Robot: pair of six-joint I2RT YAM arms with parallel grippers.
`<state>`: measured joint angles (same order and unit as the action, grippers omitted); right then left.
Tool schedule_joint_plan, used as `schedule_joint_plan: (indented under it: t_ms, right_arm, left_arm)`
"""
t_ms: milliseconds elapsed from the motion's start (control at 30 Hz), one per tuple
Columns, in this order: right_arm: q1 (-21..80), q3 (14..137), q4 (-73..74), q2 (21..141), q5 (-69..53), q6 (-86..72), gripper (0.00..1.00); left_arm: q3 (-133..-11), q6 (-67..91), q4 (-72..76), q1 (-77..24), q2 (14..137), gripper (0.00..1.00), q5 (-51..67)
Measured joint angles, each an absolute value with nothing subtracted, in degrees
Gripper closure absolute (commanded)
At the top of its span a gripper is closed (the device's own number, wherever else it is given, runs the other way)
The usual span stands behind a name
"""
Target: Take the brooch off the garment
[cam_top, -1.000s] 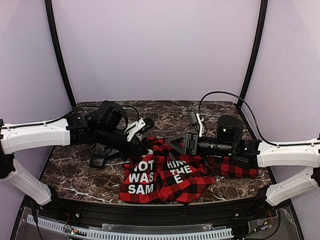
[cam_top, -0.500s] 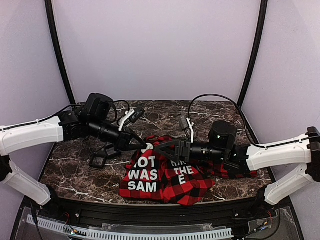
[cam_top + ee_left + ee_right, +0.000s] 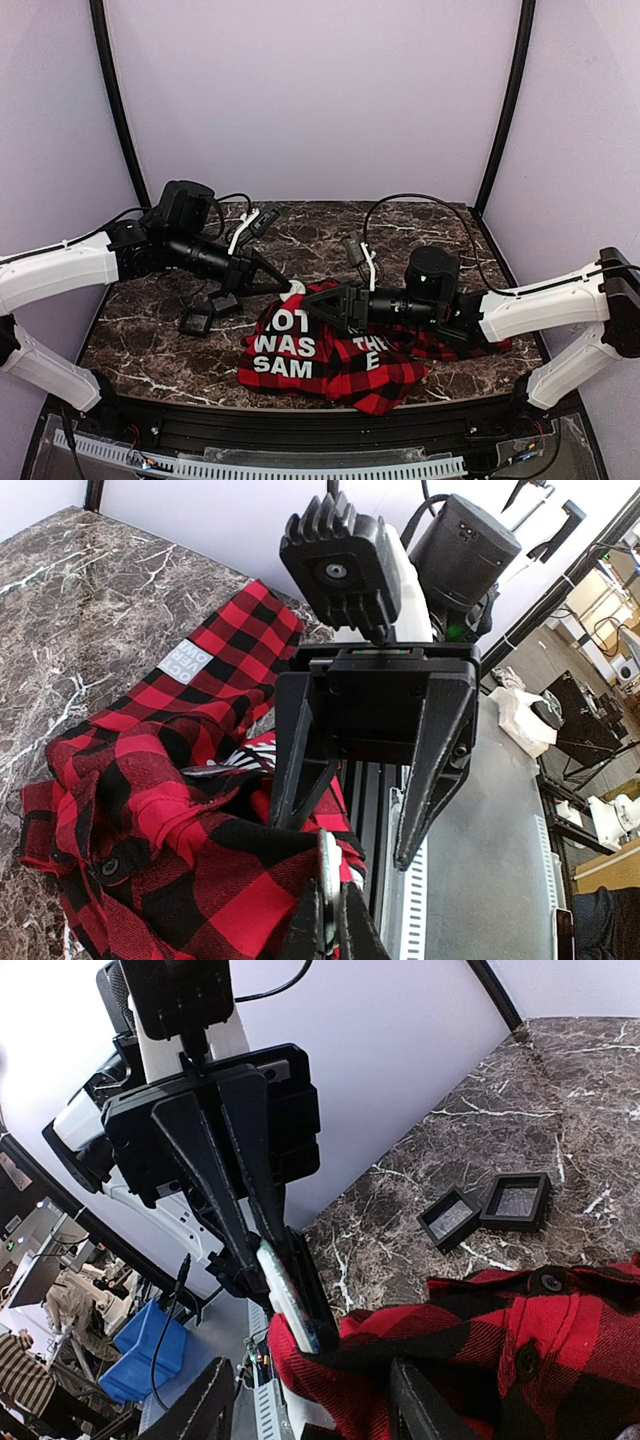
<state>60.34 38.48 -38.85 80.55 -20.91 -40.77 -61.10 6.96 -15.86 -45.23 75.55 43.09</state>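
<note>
The red-and-black plaid garment (image 3: 300,345) with white letters lies at the table's front middle, its top edge lifted. My left gripper (image 3: 288,287) is shut on the brooch (image 3: 297,288), a small pale disc still on the cloth. In the left wrist view my left gripper (image 3: 333,895) pinches the brooch (image 3: 330,865) edge-on against the garment (image 3: 150,810). My right gripper (image 3: 330,308) faces it, open, its fingers (image 3: 440,750) spread either side of the raised cloth. In the right wrist view my right gripper (image 3: 315,1410) straddles the garment (image 3: 520,1360) below the brooch (image 3: 290,1300).
Two small black square frames (image 3: 195,320) (image 3: 225,302) lie on the marble table (image 3: 140,345) left of the garment, under the left arm; they also show in the right wrist view (image 3: 450,1218). A black rail runs along the table's front edge (image 3: 300,425).
Both arms have shifted left. The right gripper has advanced up to the left gripper's tip. The garment's top edge has been pulled left and up with the brooch.
</note>
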Motion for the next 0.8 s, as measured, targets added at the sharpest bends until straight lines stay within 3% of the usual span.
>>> schedule_joint_plan:
  t_ms: [433,800]
  right_arm:
    - [60.40,40.56,-40.03,82.96,-21.93,-40.75,0.70]
    - [60.40,40.66,-41.23,84.03,-22.57,-41.04,0.76]
  left_arm:
    - [-60.95,6.96,-15.84,-45.21,75.53,0.99,44.25]
    - [-60.95,6.96,-15.86,-45.21,75.53,0.99,44.56]
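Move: The brooch, a thin pale disc, is already pinched in the left hand, its middle about 1 cm to the right of that hand's point and 1 cm below. From the right hand it lies roughly 3 cm left, 1 cm ahead and 1 cm above, the cloth raised beside it. The garment's WAS lettering is some 7 cm back, 6 cm left and 9 cm below the right hand; the nearer black box is about 18 cm left, 4 cm ahead and 13 cm below. The right hand, its fingers pointing left at the other gripper, eases about 1 cm to the left towards the brooch while its half-open fingers close to about a quarter open around the cloth and the brooch's lower edge, with next to no turn of the wrist. The left hand stays put with its fingers shut on the brooch, holding brooch and garment up above the table for the right fingers to close in beside it. ##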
